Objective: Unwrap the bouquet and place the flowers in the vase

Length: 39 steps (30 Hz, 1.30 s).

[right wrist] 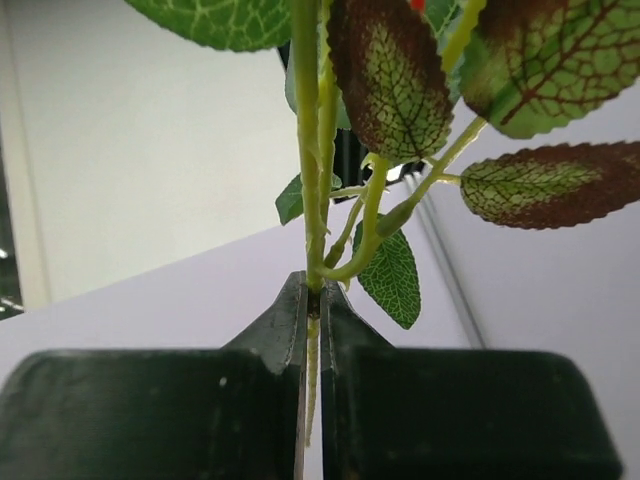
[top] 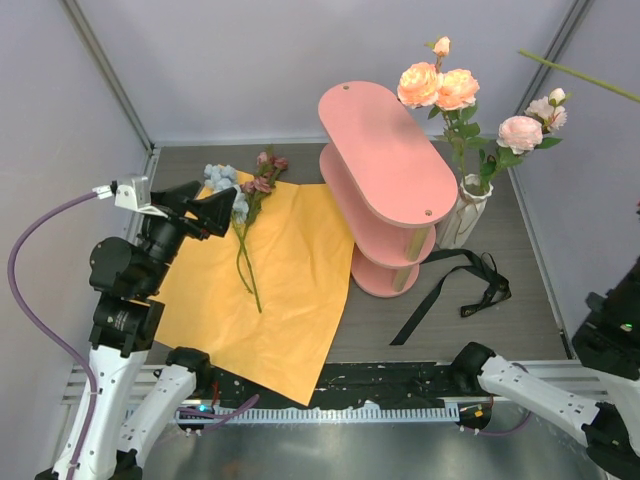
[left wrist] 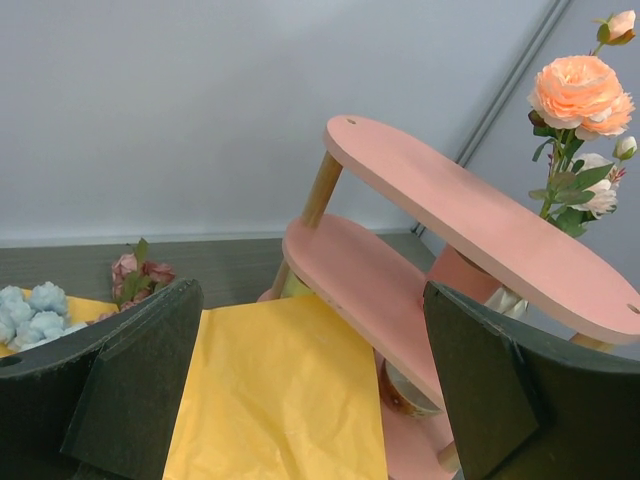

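The bouquet lies opened out: its orange paper (top: 290,270) is spread flat, with pale blue blooms (top: 222,180) and mauve-red ones (top: 265,170) on long stems at its far left corner. My left gripper (top: 215,205) hovers open high over those stems; its wrist view shows the paper (left wrist: 280,400) between the wide jaws (left wrist: 308,300). The cream ribbed vase (top: 465,210) stands to the right of the shelf and holds peach-pink roses (top: 438,85). My right gripper (right wrist: 313,290) is shut on a green leafy stem (right wrist: 310,180); in the top view only the stem's end (top: 580,70) shows at the upper right.
The pink three-tier oval shelf (top: 385,160) stands mid-table, between the paper and the vase. The black ribbon (top: 460,285) lies loose on the table in front of the shelf. Grey walls close in the left, back and right.
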{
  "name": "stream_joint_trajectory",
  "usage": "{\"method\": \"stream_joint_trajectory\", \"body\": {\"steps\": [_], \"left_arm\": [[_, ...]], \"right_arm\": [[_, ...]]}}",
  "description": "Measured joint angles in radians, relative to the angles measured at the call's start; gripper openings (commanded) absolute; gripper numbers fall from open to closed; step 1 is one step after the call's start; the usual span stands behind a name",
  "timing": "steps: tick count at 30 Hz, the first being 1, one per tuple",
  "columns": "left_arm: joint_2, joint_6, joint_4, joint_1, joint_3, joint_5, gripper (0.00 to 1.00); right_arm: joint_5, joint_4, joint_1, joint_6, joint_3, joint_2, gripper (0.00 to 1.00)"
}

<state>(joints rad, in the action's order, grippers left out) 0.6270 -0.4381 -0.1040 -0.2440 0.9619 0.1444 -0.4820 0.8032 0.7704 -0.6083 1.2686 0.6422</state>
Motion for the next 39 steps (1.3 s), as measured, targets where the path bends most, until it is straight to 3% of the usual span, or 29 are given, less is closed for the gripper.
{"method": "stream_joint_trajectory", "body": {"steps": [5,9,14,18,23,31,39], "left_arm": [[0.004,-0.004,0.006,0.0,-0.002,0.013,0.96],[0.016,-0.009,0.01,0.0,-0.003,0.026,0.96],[0.025,-0.018,0.01,0.0,-0.005,0.042,0.96],[0.024,-0.026,0.013,0.0,-0.015,0.05,0.96],[0.023,-0.032,0.014,0.0,-0.024,0.059,0.96],[0.001,-0.025,0.008,0.0,-0.024,0.061,0.96],[-0.001,-0.022,0.006,0.0,-0.024,0.062,0.96]], "right_arm": [[-0.235,-0.344,0.0,-0.021,0.33,0.067,0.01],[-0.372,-0.634,0.0,0.011,0.5,0.123,0.01],[-0.403,-0.983,0.0,0.09,0.56,0.184,0.01],[-0.349,-1.141,0.0,0.117,0.518,0.221,0.01],[-0.294,-1.147,0.0,0.087,0.394,0.235,0.01],[-0.281,-0.996,0.0,0.006,0.255,0.271,0.01],[-0.291,-0.925,-0.003,-0.019,0.246,0.321,0.01]]}}
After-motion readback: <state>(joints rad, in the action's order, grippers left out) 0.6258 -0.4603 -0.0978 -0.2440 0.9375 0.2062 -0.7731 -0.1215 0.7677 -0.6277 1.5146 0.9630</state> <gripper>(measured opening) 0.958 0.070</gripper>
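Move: The rose stem in the right fingers is bound for the vase, whose middle lies about 30 cm ahead of that hand, 5 cm to its left and 55 cm below. The vase's peach roses stand roughly 29 cm ahead, 19 cm left and 20 cm down; the pink shelf's middle is 31 cm ahead, 25 cm left and 50 cm down. From the left hand, the vase is some 15 cm ahead, 49 cm right and 30 cm below. The pink rose stem, still pinched in the closed right fingers, is carried towards the vase: after a brief swing of about 5 cm to the right, the hand sweeps forward and back to the left while sinking some 12 cm. The wrist tips forward about 50 degrees from pointing up and its left side dips, easing off near the end. ##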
